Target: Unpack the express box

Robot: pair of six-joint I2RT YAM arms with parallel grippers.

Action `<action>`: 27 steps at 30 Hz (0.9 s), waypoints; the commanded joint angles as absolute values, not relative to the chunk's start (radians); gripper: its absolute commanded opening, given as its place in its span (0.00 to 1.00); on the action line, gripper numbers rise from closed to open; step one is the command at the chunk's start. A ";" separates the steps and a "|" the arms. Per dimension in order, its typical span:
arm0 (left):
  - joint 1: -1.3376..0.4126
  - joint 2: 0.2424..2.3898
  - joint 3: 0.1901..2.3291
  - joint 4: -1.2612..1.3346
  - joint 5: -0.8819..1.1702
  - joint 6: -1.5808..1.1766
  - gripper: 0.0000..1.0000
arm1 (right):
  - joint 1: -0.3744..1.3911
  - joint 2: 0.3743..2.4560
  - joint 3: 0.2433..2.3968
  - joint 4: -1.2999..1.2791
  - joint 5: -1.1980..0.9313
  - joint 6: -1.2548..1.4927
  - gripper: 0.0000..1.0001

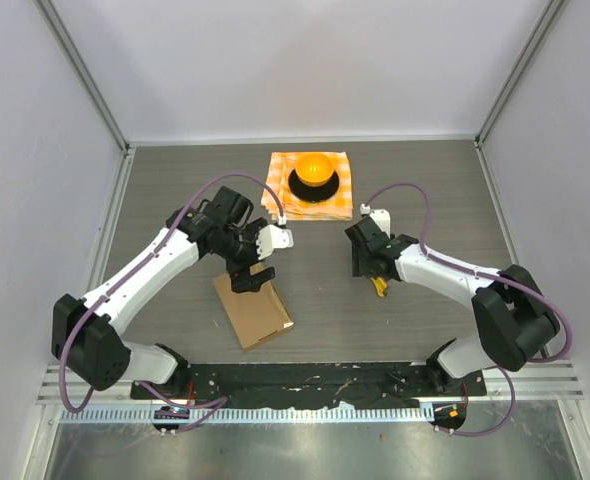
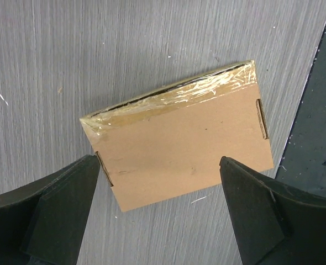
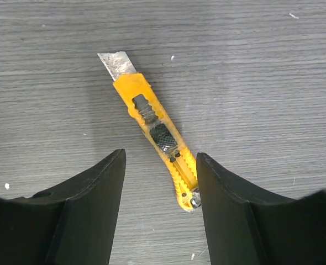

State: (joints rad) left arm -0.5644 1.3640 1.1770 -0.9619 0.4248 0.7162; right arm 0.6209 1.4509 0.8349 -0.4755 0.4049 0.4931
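The express box (image 1: 253, 312) lies flat and closed on the grey table near the front. In the left wrist view the express box (image 2: 185, 149) has clear shiny tape along its far edge, with a dark slit showing there. My left gripper (image 1: 247, 278) hovers over its far end, open wide, its fingers either side of the box's near edge (image 2: 158, 163). A yellow utility knife (image 3: 152, 127) with its blade out lies on the table. My right gripper (image 3: 160, 155) stands open around the knife's tail, which sits close against the right finger. The top view shows the knife (image 1: 379, 287) under that gripper (image 1: 367, 270).
An orange-checkered cloth (image 1: 337, 195) at the back centre carries an orange bowl on a black plate (image 1: 314, 172). White walls close in the table on three sides. A black strip (image 1: 305, 378) runs along the front edge, just beyond the box.
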 commanded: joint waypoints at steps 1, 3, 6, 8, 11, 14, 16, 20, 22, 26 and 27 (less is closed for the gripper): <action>-0.563 1.348 1.224 -0.992 0.486 0.710 0.97 | 0.627 1.492 0.822 -0.446 0.460 0.515 0.60; -0.563 1.344 1.227 -0.997 0.489 0.710 0.97 | 0.626 1.505 0.807 -0.428 0.440 0.515 0.59; -0.563 1.335 1.232 -1.017 0.502 0.719 0.98 | 0.617 1.526 0.793 -0.399 0.420 0.517 0.59; -0.563 1.328 1.238 -1.026 0.509 0.722 0.98 | 0.615 1.540 0.787 -0.390 0.419 0.511 0.58; -0.563 1.319 1.255 -1.035 0.526 0.716 0.98 | 0.611 1.536 0.775 -0.376 0.400 0.506 0.53; -0.563 1.321 1.267 -1.051 0.544 0.712 0.98 | 0.609 1.520 0.761 -0.351 0.359 0.506 0.35; -0.563 1.324 1.281 -1.051 0.549 0.700 0.98 | 0.611 1.491 0.753 -0.333 0.321 0.502 0.25; -0.558 1.341 1.310 -1.063 0.574 0.689 0.98 | 0.647 1.398 0.739 -0.293 0.259 0.428 0.08; -0.551 1.354 1.334 -1.081 0.604 0.689 0.98 | 0.673 1.324 0.738 -0.275 0.246 0.394 0.04; -0.522 1.376 1.368 -1.121 0.686 0.701 0.98 | 0.788 1.200 0.727 -0.184 0.218 0.328 0.01; -0.517 1.382 1.380 -1.149 0.704 0.707 0.98 | 0.854 1.183 0.733 -0.180 0.233 0.280 0.01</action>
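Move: The knife lies almost under my open right fingers, its middle about 3 cm below, 1 cm ahead and 1 cm left. From that hand the box is roughly 36 cm left and 9 cm back, and the black plate about 29 cm ahead and 19 cm left. From my left hand, the box is some 13 cm below, 3 cm left and 2 cm back; the knife lies roughly 32 cm right and 8 cm ahead. I sink my right hand about 3 cm onto the knife, pinch its yellow handle just behind the slider, then lift it and swing it left towards the box, some 5 cm up and 5 cm across from the grip, drawing slightly back and turning counter-clockwise. Meanwhile my left hand, wide open and empty, rises nearly 5 cm from above the box, easing a little right. ##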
